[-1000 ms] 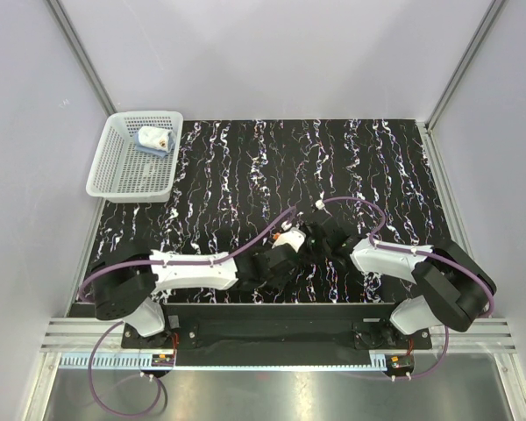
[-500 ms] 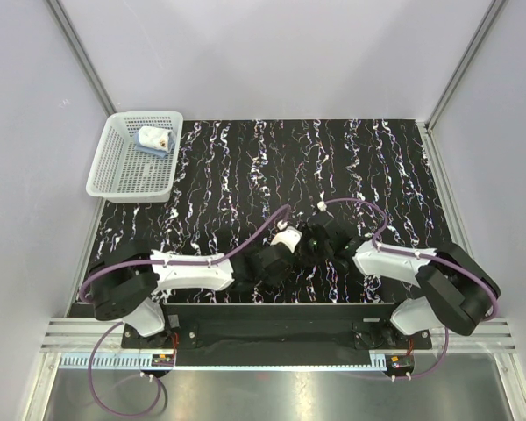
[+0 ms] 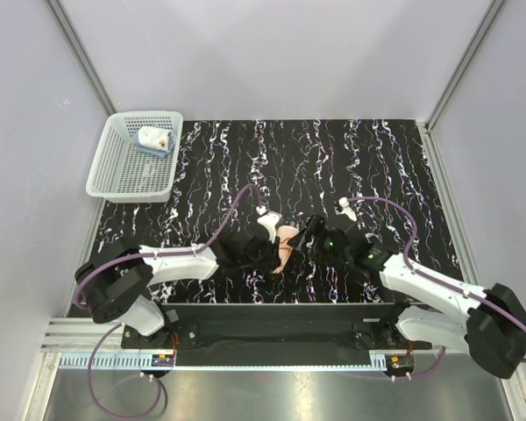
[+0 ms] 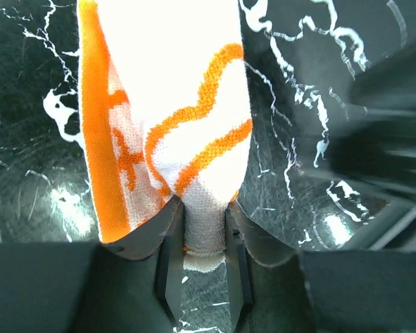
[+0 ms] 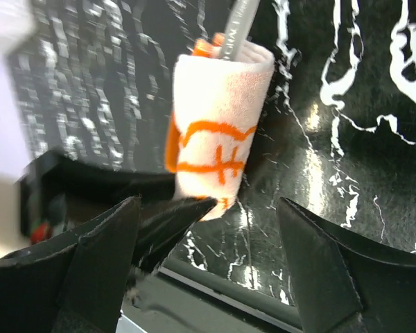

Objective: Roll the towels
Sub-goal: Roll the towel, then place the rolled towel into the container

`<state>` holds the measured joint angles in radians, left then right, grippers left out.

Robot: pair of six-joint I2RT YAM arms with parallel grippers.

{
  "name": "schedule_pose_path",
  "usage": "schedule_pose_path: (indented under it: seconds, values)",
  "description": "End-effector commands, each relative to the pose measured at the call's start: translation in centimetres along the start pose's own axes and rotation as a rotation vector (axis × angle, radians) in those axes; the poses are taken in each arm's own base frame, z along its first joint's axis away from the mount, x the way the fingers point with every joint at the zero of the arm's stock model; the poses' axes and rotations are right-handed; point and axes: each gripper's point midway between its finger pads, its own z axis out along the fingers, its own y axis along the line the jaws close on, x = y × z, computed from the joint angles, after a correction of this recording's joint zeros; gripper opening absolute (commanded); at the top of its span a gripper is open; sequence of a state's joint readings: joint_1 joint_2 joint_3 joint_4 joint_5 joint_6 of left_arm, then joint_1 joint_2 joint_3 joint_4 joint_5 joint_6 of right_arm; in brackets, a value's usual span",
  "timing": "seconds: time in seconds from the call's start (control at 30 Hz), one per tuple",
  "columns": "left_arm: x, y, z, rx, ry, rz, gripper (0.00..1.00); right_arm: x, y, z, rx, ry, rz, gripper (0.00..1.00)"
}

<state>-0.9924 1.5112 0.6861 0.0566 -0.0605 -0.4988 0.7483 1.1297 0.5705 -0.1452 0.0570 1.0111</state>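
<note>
The orange towel (image 4: 166,111), orange with white print and a white reverse, is rolled into a short tube; in the top view the orange towel (image 3: 286,239) lies near the table's front middle. My left gripper (image 4: 204,211) is shut on one end of the roll, the cloth pinched between both fingers. In the top view the left gripper (image 3: 274,248) sits at the roll's left side. My right gripper (image 5: 208,205) stands open, just short of the roll (image 5: 218,132) and not touching it; from above the right gripper (image 3: 309,231) is at the roll's right. The light blue towel (image 3: 152,140) lies rolled in the basket.
A white perforated basket (image 3: 114,180) stands at the table's far left corner. The table top (image 3: 368,167) is black with white streaks. Grey walls close in the left, back and right sides. A purple cable (image 3: 245,195) loops above the left wrist.
The right gripper has opened wide and let go of the roll, drawing back to the right. The left gripper has closed down on the roll's end.
</note>
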Motion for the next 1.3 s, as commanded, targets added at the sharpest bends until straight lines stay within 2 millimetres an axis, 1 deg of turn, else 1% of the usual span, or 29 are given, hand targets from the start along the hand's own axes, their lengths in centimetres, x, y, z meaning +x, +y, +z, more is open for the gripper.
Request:
schedule_pose_path:
  seconds: [0.0, 0.07, 0.1, 0.13, 0.17, 0.2, 0.23, 0.27, 0.3, 0.33, 0.37, 0.4, 0.43, 0.47, 0.5, 0.57, 0.6, 0.63, 0.77, 0.83, 0.87, 0.9, 0.93, 0.97, 1.03, 1.1, 1.13, 1.2, 1.27]
  values:
    - [0.7, -0.9, -0.4, 0.153, 0.048, -0.092, 0.21, -0.7, 0.3, -0.6, -0.054, -0.075, 0.017, 0.86]
    - [0.8, -0.8, -0.6, 0.187, 0.068, -0.148, 0.21, -0.5, 0.3, -0.4, -0.067, -0.071, 0.014, 0.86]
    - [0.5, 0.0, -0.4, 0.180, 0.073, -0.192, 0.20, -0.3, 0.2, -0.1, -0.062, -0.060, 0.010, 0.86]
    - [0.5, 0.2, -0.5, 0.195, 0.083, -0.218, 0.19, -0.1, 0.1, 0.1, -0.064, -0.054, 0.006, 0.86]
    - [0.5, -0.2, -0.7, 0.235, 0.101, -0.244, 0.19, -0.4, 0.9, 0.4, -0.101, -0.064, 0.006, 0.86]
    - [-0.3, 0.5, -0.7, 0.246, 0.083, -0.280, 0.19, 0.0, 0.7, 0.9, -0.096, -0.050, 0.003, 0.86]
    - [-0.1, 0.7, -0.8, 0.262, 0.093, -0.323, 0.19, 0.1, 0.7, 1.2, -0.101, -0.047, 0.000, 0.85]
    - [-0.4, 1.1, -1.1, 0.290, 0.097, -0.362, 0.19, -0.1, 1.2, 1.5, -0.125, -0.056, -0.004, 0.86]
    - [-0.7, 1.3, -1.1, 0.307, 0.091, -0.384, 0.19, 0.1, 1.0, 2.2, -0.117, -0.047, -0.008, 0.85]
    - [-0.7, 1.6, -1.2, 0.318, 0.097, -0.421, 0.19, 0.2, 1.1, 2.5, -0.120, -0.044, -0.011, 0.85]
    - [-0.5, 1.9, -1.5, 0.348, 0.111, -0.455, 0.19, -0.1, 1.7, 2.7, -0.146, -0.057, -0.014, 0.85]
    - [-0.7, 2.1, -1.3, 0.366, 0.105, -0.473, 0.19, 0.1, 1.5, 3.3, -0.140, -0.052, -0.021, 0.85]
    - [-0.6, 2.2, -1.3, 0.377, 0.115, -0.501, 0.19, -0.1, 1.8, 3.5, -0.149, -0.059, -0.022, 0.85]
    - [-0.7, 2.4, -1.4, 0.393, 0.123, -0.518, 0.19, -0.4, 2.3, 3.7, -0.169, -0.073, -0.028, 0.85]
    - [-0.4, 2.6, -1.0, 0.395, 0.137, -0.532, 0.19, -0.4, 2.2, 4.2, -0.163, -0.075, -0.034, 0.85]
    - [-0.1, 2.9, -0.7, 0.402, 0.151, -0.551, 0.19, -0.7, 2.7, 5.0, -0.172, -0.083, -0.054, 0.84]
    - [-0.2, 3.0, -0.7, 0.407, 0.152, -0.561, 0.19, -0.8, 2.8, 5.2, -0.174, -0.086, -0.063, 0.84]
    - [0.0, 3.1, -0.5, 0.407, 0.159, -0.572, 0.19, -1.1, 3.4, 5.4, -0.181, -0.092, -0.072, 0.84]
    - [-0.2, 3.6, -0.5, 0.429, 0.165, -0.607, 0.19, -1.1, 3.9, 6.7, -0.187, -0.086, -0.085, 0.83]
    - [-0.1, 3.8, -0.3, 0.431, 0.172, -0.622, 0.19, -1.1, 3.8, 7.5, -0.176, -0.084, -0.091, 0.82]
    - [-0.1, 4.0, -0.4, 0.434, 0.173, -0.630, 0.19, -1.1, 3.9, 7.7, -0.181, -0.087, -0.093, 0.79]
    - [0.0, 4.2, -0.3, 0.433, 0.181, -0.637, 0.19, -0.9, 3.6, 8.1, -0.172, -0.082, -0.098, 0.77]
    - [0.0, 4.2, -0.3, 0.438, 0.185, -0.640, 0.19, -1.1, 3.9, 8.4, -0.183, -0.089, -0.101, 0.75]
    - [0.1, 4.2, -0.3, 0.450, 0.191, -0.643, 0.19, -0.7, 3.5, 8.9, -0.171, -0.077, -0.101, 0.73]
    - [0.1, 4.0, -0.2, 0.461, 0.201, -0.654, 0.19, -0.6, 3.5, 9.4, -0.180, -0.074, -0.099, 0.71]
    - [0.1, 3.7, -0.2, 0.488, 0.208, -0.671, 0.20, 0.0, 3.0, 10.1, -0.174, -0.054, -0.092, 0.68]
    - [0.0, 3.7, -0.2, 0.499, 0.206, -0.679, 0.20, 0.1, 3.2, 10.2, -0.188, -0.054, -0.085, 0.68]
    - [0.0, 3.4, -0.2, 0.526, 0.212, -0.692, 0.19, 0.6, 2.7, 10.8, -0.181, -0.037, -0.081, 0.66]
    - [0.2, 3.4, -0.1, 0.529, 0.221, -0.696, 0.19, 0.6, 2.9, 11.0, -0.188, -0.039, -0.076, 0.65]
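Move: The rolled orange-and-white towel, its near end still pinched in the left fingers, has its middle about 4 cm ahead and 3 cm right of the left hand, at about its height. From the open right hand, the towel's middle lies some 2 cm ahead, 4 cm left and 6 cm below; the left fingertips are about 2 cm back, 7 cm left and 6 cm down. A thin strip sticks out of the far end, roughly 5 cm ahead, 4 cm left and 5 cm below the right hand. The towel roll keeps its near end in the left fingers while the left hand carries it about 4 cm forward and left, swinging its fingers some 50 degrees to point mostly right and less steeply down. The right hand reaches left, forward and down, about 6 cm each, straddles the roll beyond the left grip and partly closes its wide fingers until one tip touches the side. ##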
